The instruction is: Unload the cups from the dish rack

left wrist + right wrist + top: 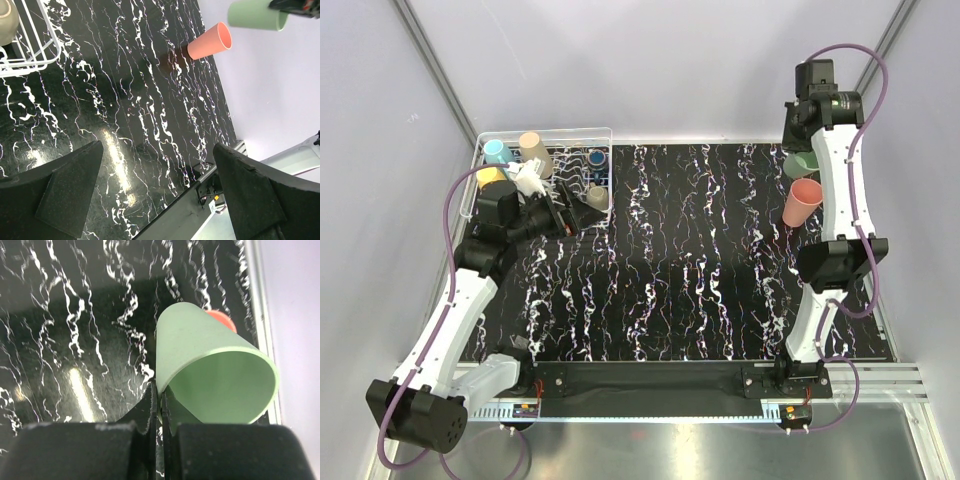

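The white wire dish rack (pixel 560 135) stands at the table's far left. In it are a pale blue cup (pixel 497 151), a tan tumbler (pixel 531 150), a yellow cup (pixel 491 179), a navy cup (pixel 597 158) and a grey-brown cup (pixel 597 198). My left gripper (pixel 569 215) is open and empty at the rack's near right corner; its view shows the rack's corner (pixel 31 47). My right gripper (pixel 161 405) is shut on the rim of a green tumbler (pixel 210 365), held tilted above the far right of the table (pixel 800 163). A pinkish tumbler (pixel 802 202) stands just beside it.
The black marbled table (pixel 690 270) runs between the rack and the right edge. A white crumpled part of my left wrist is above the rack. Lilac walls close in on the left, back and right. The pinkish tumbler (pixel 210 41) and the green one (pixel 255 14) show in the left wrist view.
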Controlling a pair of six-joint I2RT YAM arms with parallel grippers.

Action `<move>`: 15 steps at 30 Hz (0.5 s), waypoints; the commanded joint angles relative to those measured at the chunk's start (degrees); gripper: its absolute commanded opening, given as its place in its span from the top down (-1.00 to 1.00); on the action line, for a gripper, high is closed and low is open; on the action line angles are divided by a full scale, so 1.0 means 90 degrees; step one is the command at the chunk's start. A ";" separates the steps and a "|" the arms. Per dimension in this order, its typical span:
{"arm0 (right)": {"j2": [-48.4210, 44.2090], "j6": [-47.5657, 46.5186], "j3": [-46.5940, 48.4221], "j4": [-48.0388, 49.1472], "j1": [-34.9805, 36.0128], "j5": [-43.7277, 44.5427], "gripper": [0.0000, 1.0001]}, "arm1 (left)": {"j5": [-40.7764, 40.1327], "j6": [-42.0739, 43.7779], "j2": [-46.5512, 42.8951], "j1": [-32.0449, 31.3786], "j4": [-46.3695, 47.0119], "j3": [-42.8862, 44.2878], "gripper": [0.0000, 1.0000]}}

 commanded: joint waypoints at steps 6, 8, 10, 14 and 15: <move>-0.0056 -0.0115 -0.0234 -0.0002 -0.0559 0.0199 1.00 | -0.0084 0.0214 -0.0104 -0.0028 -0.0014 0.0159 -0.98; -0.0105 -0.0115 -0.0420 0.0096 -0.0619 0.0052 1.00 | -0.0093 0.0205 -0.0104 -0.0028 -0.0014 0.0159 -0.98; -0.0134 -0.0125 -0.0547 0.0243 -0.0687 -0.0105 1.00 | -0.0093 0.0205 -0.0104 -0.0028 -0.0024 0.0159 -0.98; -0.0047 -0.0261 -0.0889 0.0555 -0.0814 -0.0639 1.00 | -0.0113 0.0195 -0.0095 -0.0028 -0.0004 0.0149 -0.98; -0.0008 -0.0252 -0.0938 0.0604 -0.0863 -0.0690 1.00 | -0.0103 0.0185 -0.0095 -0.0028 0.0006 0.0139 -0.98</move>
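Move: The green cup is already held: the right fingers pinch its left wall, so its middle hangs about 4 cm right of the hand and 5 cm below. The pink cup it goes to stands upright on the table, some 8 cm to this hand's right, barely 1 cm ahead and roughly 22 cm below. From the left hand that pink cup lies about 52 cm to the right, 18 cm ahead and 21 cm down. Swing the right hand about 5 cm to the right to bring the green cup over the pink one. Let it rise slightly at first, then sink to end some 4 cm lower, steering the green cup's bottom into the pink cup's mouth. Keep the fingers shut on the wall, and turn the wrist a little clockwise as the fingertips tip down. ##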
